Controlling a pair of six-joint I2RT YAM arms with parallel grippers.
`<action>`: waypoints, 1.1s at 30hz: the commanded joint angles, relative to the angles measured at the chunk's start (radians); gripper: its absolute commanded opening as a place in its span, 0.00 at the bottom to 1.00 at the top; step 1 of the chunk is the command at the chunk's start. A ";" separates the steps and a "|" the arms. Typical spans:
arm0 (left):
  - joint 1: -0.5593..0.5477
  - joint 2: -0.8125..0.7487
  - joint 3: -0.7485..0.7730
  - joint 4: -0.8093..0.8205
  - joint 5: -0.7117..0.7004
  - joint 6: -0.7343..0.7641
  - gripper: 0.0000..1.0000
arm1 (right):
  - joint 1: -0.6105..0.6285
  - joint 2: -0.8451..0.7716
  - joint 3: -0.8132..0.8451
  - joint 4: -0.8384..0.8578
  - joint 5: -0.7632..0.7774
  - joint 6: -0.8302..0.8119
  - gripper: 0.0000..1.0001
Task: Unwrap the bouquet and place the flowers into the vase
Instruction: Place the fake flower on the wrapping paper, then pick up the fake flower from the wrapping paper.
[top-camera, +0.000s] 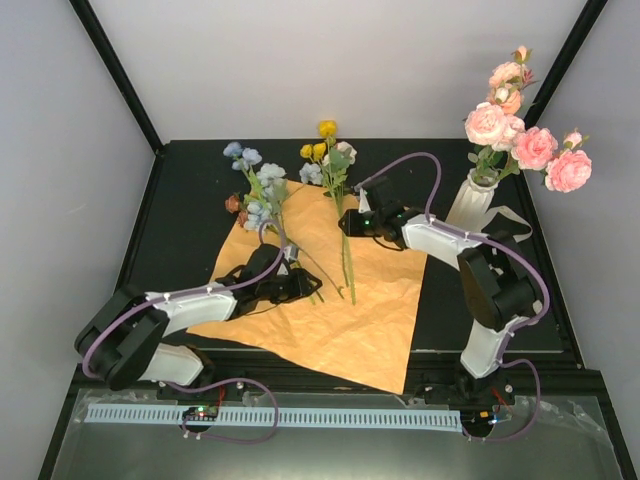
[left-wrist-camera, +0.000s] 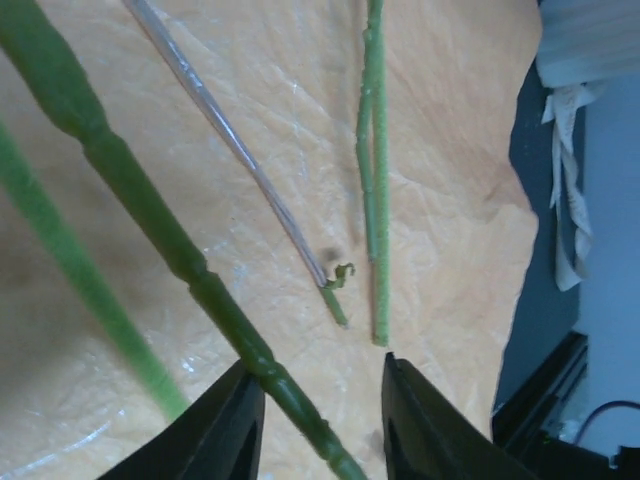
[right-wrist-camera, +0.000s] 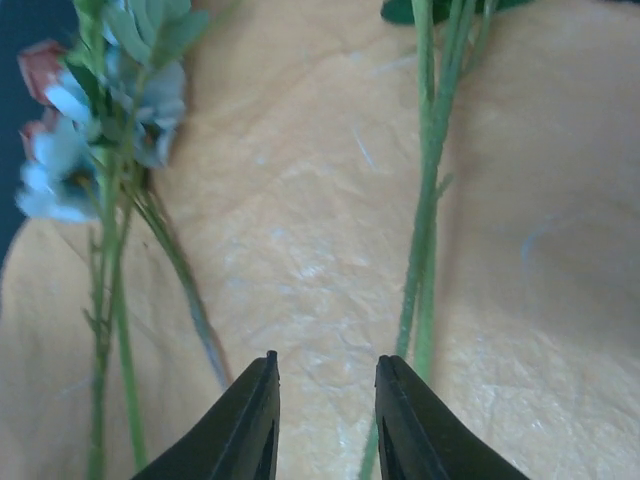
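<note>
The orange paper lies spread flat on the black table. On it lie the pale blue flowers at the left and the yellow and cream flowers in the middle. Pink flowers stand in the white vase at the back right. My left gripper is open over the blue flowers' stems, and a thick green stem runs between its jaws, touching the left finger. My right gripper is open above the paper with nothing between its jaws. The yellow flowers' stems pass just beside its right finger.
A cream ribbon lies on the table beside the vase. Black frame posts rise at the back corners. The paper's near corner overhangs the table's front edge. Thin green stems end ahead of the left jaws.
</note>
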 joint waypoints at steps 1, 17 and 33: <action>0.008 -0.070 0.040 -0.012 0.005 0.057 0.41 | 0.009 0.056 0.030 -0.053 0.003 -0.021 0.28; 0.149 -0.322 0.147 -0.314 -0.086 0.240 0.79 | 0.054 0.161 0.070 -0.097 0.027 -0.017 0.25; 0.228 -0.493 0.412 -0.708 -0.241 0.657 0.98 | 0.086 0.079 0.107 -0.262 0.213 -0.046 0.27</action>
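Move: The left hand has the lower part of the blue flower stems between its loosening fingers, about 2 cm below its hand point. The cut brown stem lies some 5 cm ahead and 1 cm right of that hand, and the yellow flowers' stems about 5 cm ahead and 7 cm right. Those yellow-flower stems are the right hand's mark, roughly 8 cm below it, 3 cm back and 1 cm right, with their yellow heads about 18 cm ahead and 5 cm left. The left hand spreads its fingers from about a quarter open to nearly wide, leaves the blue flower stems on the wrapping paper and climbs away some 20 cm, swinging about 9 cm to its left as the fingers tip up towards level. Meanwhile the right hand sinks about 6.5 cm towards the yellow flowers' stems, drawing back 2 to 3 cm, then eases up about 2 cm with its fingers still only about a quarter open; whether they touch the stems can't be seen. ##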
